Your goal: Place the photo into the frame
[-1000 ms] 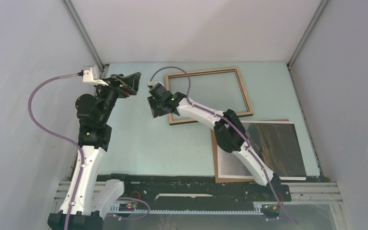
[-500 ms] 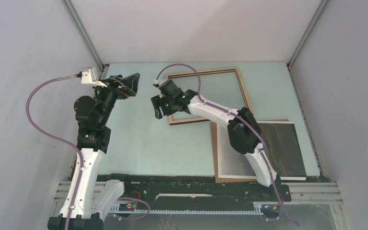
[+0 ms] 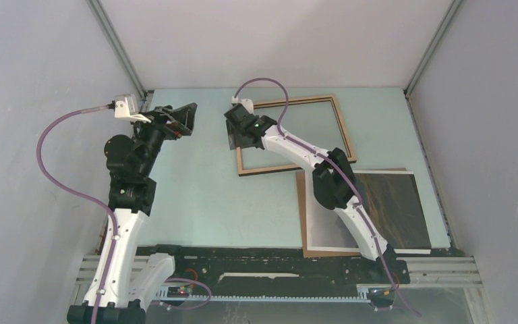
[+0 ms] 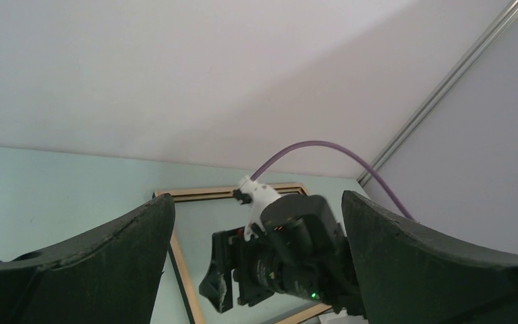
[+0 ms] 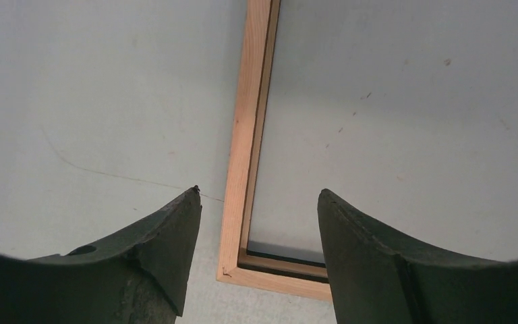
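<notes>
The frame (image 3: 342, 129) lies flat at the back of the table, its light wood rim up around a clear pane. My right gripper (image 3: 236, 138) hovers open over the frame's left rim (image 5: 246, 135), near a corner, with nothing between its fingers. The photo (image 3: 394, 209), a dark mountain landscape with a white border, lies at the right front, partly under the right arm. My left gripper (image 3: 185, 118) hangs open and empty in the air left of the frame. In the left wrist view, the open left gripper (image 4: 256, 197) faces the right gripper (image 4: 276, 263) and the frame (image 4: 183, 283).
A plain brown backing board (image 3: 301, 216) lies under the photo, its edge showing on the left. Grey walls close in the table on three sides. A black rail (image 3: 270, 260) runs along the near edge by the arm bases.
My right gripper has moved toward the far side along the frame's left rim and its jaws have spread wider. The left arm has stayed still.
</notes>
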Action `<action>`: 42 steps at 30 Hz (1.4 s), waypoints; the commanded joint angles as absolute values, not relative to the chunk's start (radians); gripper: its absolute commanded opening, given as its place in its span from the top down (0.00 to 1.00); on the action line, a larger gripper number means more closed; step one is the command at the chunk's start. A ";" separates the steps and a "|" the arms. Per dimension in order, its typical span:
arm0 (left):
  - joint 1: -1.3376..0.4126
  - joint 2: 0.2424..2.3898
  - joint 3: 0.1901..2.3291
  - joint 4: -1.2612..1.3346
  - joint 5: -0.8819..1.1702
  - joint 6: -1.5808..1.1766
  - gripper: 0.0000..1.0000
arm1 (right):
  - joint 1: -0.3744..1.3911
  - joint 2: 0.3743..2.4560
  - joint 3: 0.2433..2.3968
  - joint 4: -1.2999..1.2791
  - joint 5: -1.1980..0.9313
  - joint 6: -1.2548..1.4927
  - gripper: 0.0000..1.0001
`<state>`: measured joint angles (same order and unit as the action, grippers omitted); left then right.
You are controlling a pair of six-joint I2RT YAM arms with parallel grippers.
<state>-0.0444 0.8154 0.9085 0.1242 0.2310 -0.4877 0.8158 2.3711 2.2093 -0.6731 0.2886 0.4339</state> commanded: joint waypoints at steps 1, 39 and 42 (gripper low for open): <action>-0.039 0.805 0.904 0.145 0.222 -0.471 0.00 | 0.838 2.417 2.254 -0.701 0.341 0.445 0.29; -0.040 0.799 0.899 0.155 0.226 -0.478 0.00 | 0.914 2.581 2.387 -0.676 0.198 0.193 0.77; -0.040 0.790 0.897 0.155 0.223 -0.474 0.00 | 0.941 2.548 2.364 -0.673 0.173 0.139 0.83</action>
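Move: The right hand hovers open above the near part of the frame's left rail: the spot it goes for is about 9 cm down, 2 cm to the left and 1 cm back. The frame's near-left corner is roughly 6 cm back and 2 cm left, the photo some 18 cm back and 35 cm right, both also on the table. From the idle left hand, the rail spot lies about 11 cm ahead, 14 cm right and 38 cm below. The right fingers close across the frame's left rail near the near corner, one on each side, after sinking some 8 cm onto it with a slight drift left. With the fingers narrowed from wide to about a third open, the hand then edges about 1.5 cm left and a little over 1 cm back, turning some 10 degrees counter-clockwise. ##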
